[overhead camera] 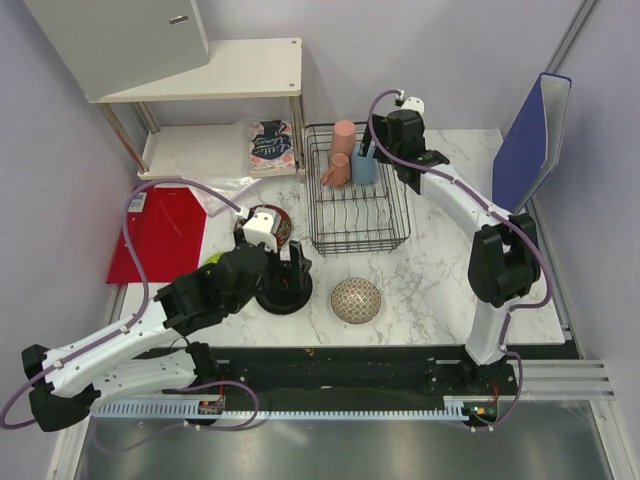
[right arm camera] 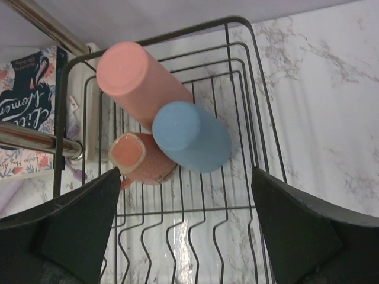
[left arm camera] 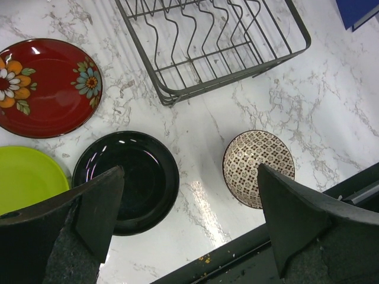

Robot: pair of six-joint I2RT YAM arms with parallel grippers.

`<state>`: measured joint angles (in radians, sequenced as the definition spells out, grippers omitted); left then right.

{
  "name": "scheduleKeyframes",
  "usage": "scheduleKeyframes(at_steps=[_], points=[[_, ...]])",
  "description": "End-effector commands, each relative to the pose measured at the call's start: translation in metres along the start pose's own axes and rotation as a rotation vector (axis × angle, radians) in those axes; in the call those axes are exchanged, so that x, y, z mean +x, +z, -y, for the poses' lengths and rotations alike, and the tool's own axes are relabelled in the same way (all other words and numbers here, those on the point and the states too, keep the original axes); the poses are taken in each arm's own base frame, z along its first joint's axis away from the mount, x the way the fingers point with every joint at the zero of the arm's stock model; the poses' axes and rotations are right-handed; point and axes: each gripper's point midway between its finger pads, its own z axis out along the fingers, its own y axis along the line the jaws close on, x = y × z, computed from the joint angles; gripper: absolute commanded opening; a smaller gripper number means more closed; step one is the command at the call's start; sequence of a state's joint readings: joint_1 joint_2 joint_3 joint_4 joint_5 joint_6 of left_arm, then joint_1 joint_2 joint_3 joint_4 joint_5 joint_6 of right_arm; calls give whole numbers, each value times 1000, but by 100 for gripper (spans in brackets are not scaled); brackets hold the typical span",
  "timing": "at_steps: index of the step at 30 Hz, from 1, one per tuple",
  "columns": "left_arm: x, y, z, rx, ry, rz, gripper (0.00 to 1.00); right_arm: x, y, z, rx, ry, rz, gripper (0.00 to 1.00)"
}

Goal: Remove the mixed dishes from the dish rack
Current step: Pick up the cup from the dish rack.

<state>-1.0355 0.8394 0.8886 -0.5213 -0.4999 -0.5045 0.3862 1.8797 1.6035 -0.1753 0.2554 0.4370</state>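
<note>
The black wire dish rack [overhead camera: 318,240] [left arm camera: 172,94] [right arm camera: 254,89] holds, upside down at its far end, a tall pink cup [overhead camera: 344,135] [right arm camera: 139,80], a small pink mug [overhead camera: 335,170] [right arm camera: 139,157] and a light-blue cup [overhead camera: 365,165] [right arm camera: 192,136]. My right gripper [overhead camera: 390,165] [right arm camera: 185,171] hangs open over these cups, touching none. On the marble left of the rack lie the dark red plate [left arm camera: 47,89], lime-green plate [left arm camera: 26,177] and black plate [left arm camera: 142,177], with the patterned bowl [overhead camera: 356,300] [left arm camera: 251,163] in front. My left gripper [overhead camera: 285,270] [left arm camera: 189,171] is open and empty above the black plate.
A white shelf [overhead camera: 220,70] stands at the back left, a floral packet [overhead camera: 268,145] [right arm camera: 23,118] beside its leg. A red folder [overhead camera: 160,230] lies far left. An upright blue folder [overhead camera: 530,140] stands at the right. A black rail [left arm camera: 266,248] runs along the near edge.
</note>
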Motion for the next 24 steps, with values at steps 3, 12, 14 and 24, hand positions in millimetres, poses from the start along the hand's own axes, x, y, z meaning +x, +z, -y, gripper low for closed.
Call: scheduleKeyframes(at_steps=[3,12,14,24], points=[[-7,4,8,34,24,23,99,-10,18,-26,-103,-66,26,98],[9,21,11,11,39,-25,99,25,40,-14,-49,-149,-33,98],[13,24,12,7,42,-40,99,19,44,-17,-50,-145,-19,98],[21,33,12,-9,56,-62,99,22,80,-21,-27,-137,-5,98]])
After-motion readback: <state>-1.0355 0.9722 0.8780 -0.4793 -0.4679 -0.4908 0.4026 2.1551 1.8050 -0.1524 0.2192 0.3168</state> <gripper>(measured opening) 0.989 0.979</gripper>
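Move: The blue cup in the dish rack lies about 6 cm ahead of the right hand, 3 cm to its left and some 11 cm below. The tall pink cup leans beside it, roughly 5 cm farther out and 5 cm more to the left; the small pink mug is about 7 cm to the blue cup's left and 2 cm nearer. From the left hand, the blue cup is some 33 cm ahead, 20 cm to the right and 14 cm lower. The blue cup is what the right hand closes in on: the hand sinks about 6 cm into the rack's space while easing left, then pushes forward, some 5 cm ahead in all, turning slightly counter-clockwise, its fingers wide open and not yet seen touching the cup. The empty, open left hand sinks about 3.5 cm and shifts a little right above the unloaded dishes. ##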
